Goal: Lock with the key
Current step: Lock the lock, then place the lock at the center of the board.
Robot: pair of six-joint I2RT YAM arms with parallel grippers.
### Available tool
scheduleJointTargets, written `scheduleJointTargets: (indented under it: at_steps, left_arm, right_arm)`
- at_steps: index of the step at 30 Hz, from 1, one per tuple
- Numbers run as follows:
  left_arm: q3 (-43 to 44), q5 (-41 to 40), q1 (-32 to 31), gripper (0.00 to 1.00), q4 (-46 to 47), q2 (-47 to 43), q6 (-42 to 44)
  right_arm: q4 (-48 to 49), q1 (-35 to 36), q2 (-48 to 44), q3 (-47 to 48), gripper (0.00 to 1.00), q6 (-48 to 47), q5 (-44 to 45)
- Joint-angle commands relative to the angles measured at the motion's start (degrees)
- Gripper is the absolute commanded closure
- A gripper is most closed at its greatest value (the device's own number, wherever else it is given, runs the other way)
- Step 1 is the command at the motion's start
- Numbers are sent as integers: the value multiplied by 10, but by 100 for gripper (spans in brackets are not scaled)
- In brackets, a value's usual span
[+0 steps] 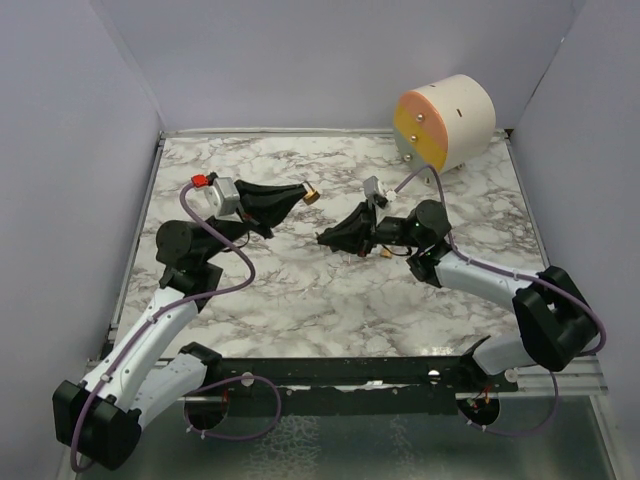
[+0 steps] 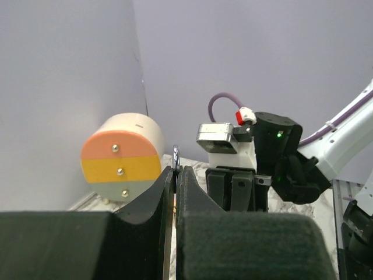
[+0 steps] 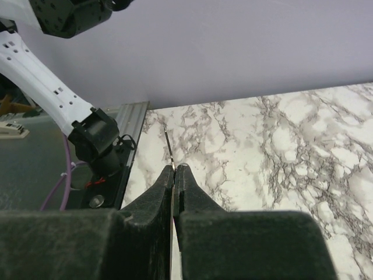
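My left gripper hovers over the middle of the marble table, pointing right. It is shut on a small brass lock, of which only a thin dark edge pokes past the fingertips in the left wrist view. My right gripper points left, a short way in front of the left one and a little lower. It is shut on the key, a thin metal blade seen edge-on that sticks out beyond the tips. The two grippers face each other with a gap between them.
A cream cylinder lies at the back right, its face striped pink, orange and grey with three brass studs. A small brass piece shows under my right wrist. Grey walls close in the table's sides and back.
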Motion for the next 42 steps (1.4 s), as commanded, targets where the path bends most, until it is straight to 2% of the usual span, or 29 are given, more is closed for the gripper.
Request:
scheduleJointTargets:
  at_steps: [1,5,8,14,19,25,33,42]
  left_arm:
    - [-2,-63,1,100,-79,-4,43]
    - [-29,-151,1,100,-194,-2,59]
    - [-50,-163,0,100,-227,28,43]
    - [-115,-196,9,100,-224,90,7]
    - [-189,-162,51,100,-143,136,-44]
    - [-223,-145,84,100,-101,178,-51]
    - [-230,-114,115,100,-9,296,-70]
    - [-215,-139,120,100,-9,367,-89]
  right_arm:
    - [-94,6,-41,0,99,-72,88]
    - [-132,7,-82,-17,99,-105,215]
    - [-141,8,-90,-22,99,-110,281]
    - [-169,28,-73,-11,99,-124,369]
    - [-193,66,-48,8,99,-161,431]
    - [-197,82,3,30,99,-154,449]
    - [-218,102,64,65,99,-151,454]
    - [-227,104,124,85,99,-132,438]
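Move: The left gripper already holds the last brass padlock by its shackle; its bare table spot lies some 40 cm below, about 10 cm ahead and 6 cm left. The orange padlock rests about 14 cm ahead and 6 cm right of that gripper, the other brass padlock roughly 12 cm ahead and 18 cm right, both at table level. From the right gripper, that spot is about 8 cm ahead, 9 cm left and 24 cm down, the orange padlock 12 cm ahead, 4 cm right. Bring the left gripper steeply down, about 37 cm, reaching forward and a little left towards the bare table left of the orange padlock, and tip its raised fingers over until they slope down, keeping the shackle pinched. Meanwhile send the right gripper, still gripping the key, forward while swinging it some 35 degrees clockwise, then lower it after the padlock. ##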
